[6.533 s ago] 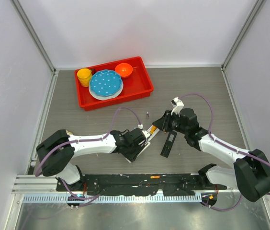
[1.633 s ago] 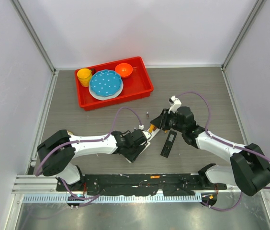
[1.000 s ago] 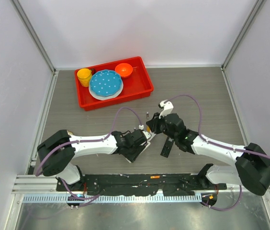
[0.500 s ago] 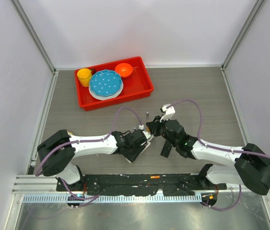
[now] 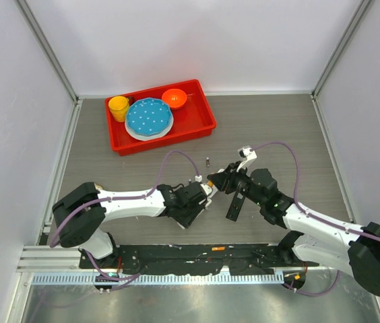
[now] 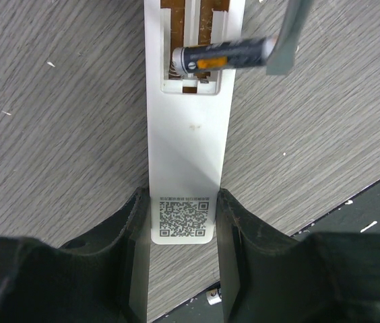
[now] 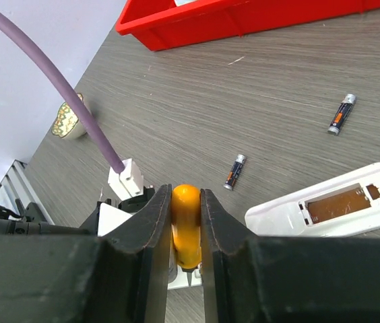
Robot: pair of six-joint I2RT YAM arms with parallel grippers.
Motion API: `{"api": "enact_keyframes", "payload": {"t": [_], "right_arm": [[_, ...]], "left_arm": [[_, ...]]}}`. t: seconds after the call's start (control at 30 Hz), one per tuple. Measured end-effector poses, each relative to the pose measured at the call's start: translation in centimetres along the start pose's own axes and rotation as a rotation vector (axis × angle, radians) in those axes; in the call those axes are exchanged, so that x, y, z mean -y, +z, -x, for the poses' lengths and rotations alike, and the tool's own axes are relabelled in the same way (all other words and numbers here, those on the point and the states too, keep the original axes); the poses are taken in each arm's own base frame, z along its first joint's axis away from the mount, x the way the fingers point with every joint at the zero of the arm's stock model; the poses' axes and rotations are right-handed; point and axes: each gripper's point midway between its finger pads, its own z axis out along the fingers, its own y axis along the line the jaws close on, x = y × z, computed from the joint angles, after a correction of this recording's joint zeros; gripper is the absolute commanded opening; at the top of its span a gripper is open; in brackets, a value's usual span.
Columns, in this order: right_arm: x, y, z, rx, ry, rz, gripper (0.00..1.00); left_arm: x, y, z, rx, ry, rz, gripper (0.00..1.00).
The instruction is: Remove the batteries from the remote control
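My left gripper (image 6: 182, 198) is shut on the near end of a white remote (image 6: 186, 148), holding it flat on the table. Its battery bay is open at the far end. A dark battery with an orange mark (image 6: 224, 55) lies askew across the bay, with a metal blade (image 6: 286, 40) at its right tip. My right gripper (image 7: 186, 195) is shut on the orange-handled screwdriver (image 7: 186, 225), pointing down at that remote. Two loose batteries (image 7: 234, 171) (image 7: 339, 114) lie on the table beyond. In the top view the grippers (image 5: 200, 197) (image 5: 220, 183) meet mid-table.
A second white remote (image 7: 331, 202) with an open, empty bay lies right of the screwdriver. A black cover (image 5: 237, 200) lies under my right arm. A red tray (image 5: 193, 116) at the back left holds a yellow cup (image 5: 118, 108), blue plate (image 5: 149, 116) and orange bowl (image 5: 174, 98).
My right wrist and forearm have swung to the right over the last second while the screwdriver tip stays at the remote's end. The left arm has not moved.
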Motion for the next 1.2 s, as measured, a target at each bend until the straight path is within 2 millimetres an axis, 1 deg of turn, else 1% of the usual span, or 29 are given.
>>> {"api": "enact_keyframes", "payload": {"t": [0.27, 0.47, 0.6, 0.7, 0.77, 0.8, 0.83, 0.9, 0.97, 1.0, 1.07, 1.13, 1.2], "right_arm": [[0.1, 0.1, -1.2, -0.053, 0.019, 0.012, 0.01], [0.2, 0.0, -1.5, -0.067, 0.022, 0.007, 0.01], [0.3, -0.1, -1.1, -0.065, 0.028, 0.004, 0.01], [0.0, -0.6, -0.1, -0.042, 0.030, 0.006, 0.01], [-0.6, -1.1, 1.1, -0.010, 0.027, 0.021, 0.01], [-1.3, -1.5, 2.1, 0.015, 0.025, 0.036, 0.01], [-1.7, -1.7, 2.7, 0.030, 0.024, 0.046, 0.01], [-3.0, -2.4, 4.7, 0.078, 0.019, 0.075, 0.01], [-3.9, -2.9, 6.3, 0.119, 0.015, 0.095, 0.01], [-4.3, -3.0, 6.9, 0.134, 0.013, 0.103, 0.01], [-4.5, -3.1, 7.4, 0.147, 0.012, 0.106, 0.01], [-4.3, -3.0, 7.2, 0.142, 0.014, 0.095, 0.01], [-3.7, -2.7, 6.7, 0.121, 0.017, 0.073, 0.01]], "left_arm": [[0.0, 0.0, 0.0, 0.001, 0.001, 0.002, 0.00], [0.0, 0.0, 0.0, 0.004, 0.000, 0.002, 0.00], [0.0, -0.1, 0.1, 0.009, -0.003, 0.002, 0.00], [0.2, -0.4, 0.5, 0.029, -0.005, -0.008, 0.00], [0.6, -1.1, 1.6, 0.075, -0.009, -0.025, 0.00], [0.8, -2.0, 2.6, 0.115, -0.014, -0.040, 0.00], [1.0, -2.6, 3.2, 0.139, -0.018, -0.049, 0.00], [1.2, -4.9, 5.7, 0.236, -0.040, -0.082, 0.00], [0.9, -7.0, 7.9, 0.322, -0.068, -0.099, 0.00], [0.4, -8.2, 9.1, 0.369, -0.088, -0.103, 0.00], [-0.9, -9.6, 10.2, 0.424, -0.127, -0.090, 0.00], [-3.0, -10.2, 10.5, 0.445, -0.176, -0.047, 0.00], [-4.9, -10.0, 10.2, 0.439, -0.224, 0.000, 0.00]]}}
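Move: The left hand already holds the white remote by its QR-code end; the battery lies levered up across the open compartment, about 5 cm ahead, 5 cm to the right and 2 cm above the hand. From the right hand, which holds the screwdriver, that battery is some 5 cm back, 4 cm left and 12 cm down. The second white remote lies about 2 cm ahead, 2 cm right and 15 cm below the right hand, the black remote roughly 4 cm back, 9 cm right and as low. The right hand, its screwdriver tip at the battery's free end, first sinks about 1.5 cm and then lifts the screwdriver well clear, ending some 8 cm above its start with the handle still gripped. After holding still for half a second, the left hand swings the remote up about 13 cm and then forward some 8 cm, drifting right and back left on the way while the wrist rolls its left side down and tips the fingers outward, the grip unchanged. ##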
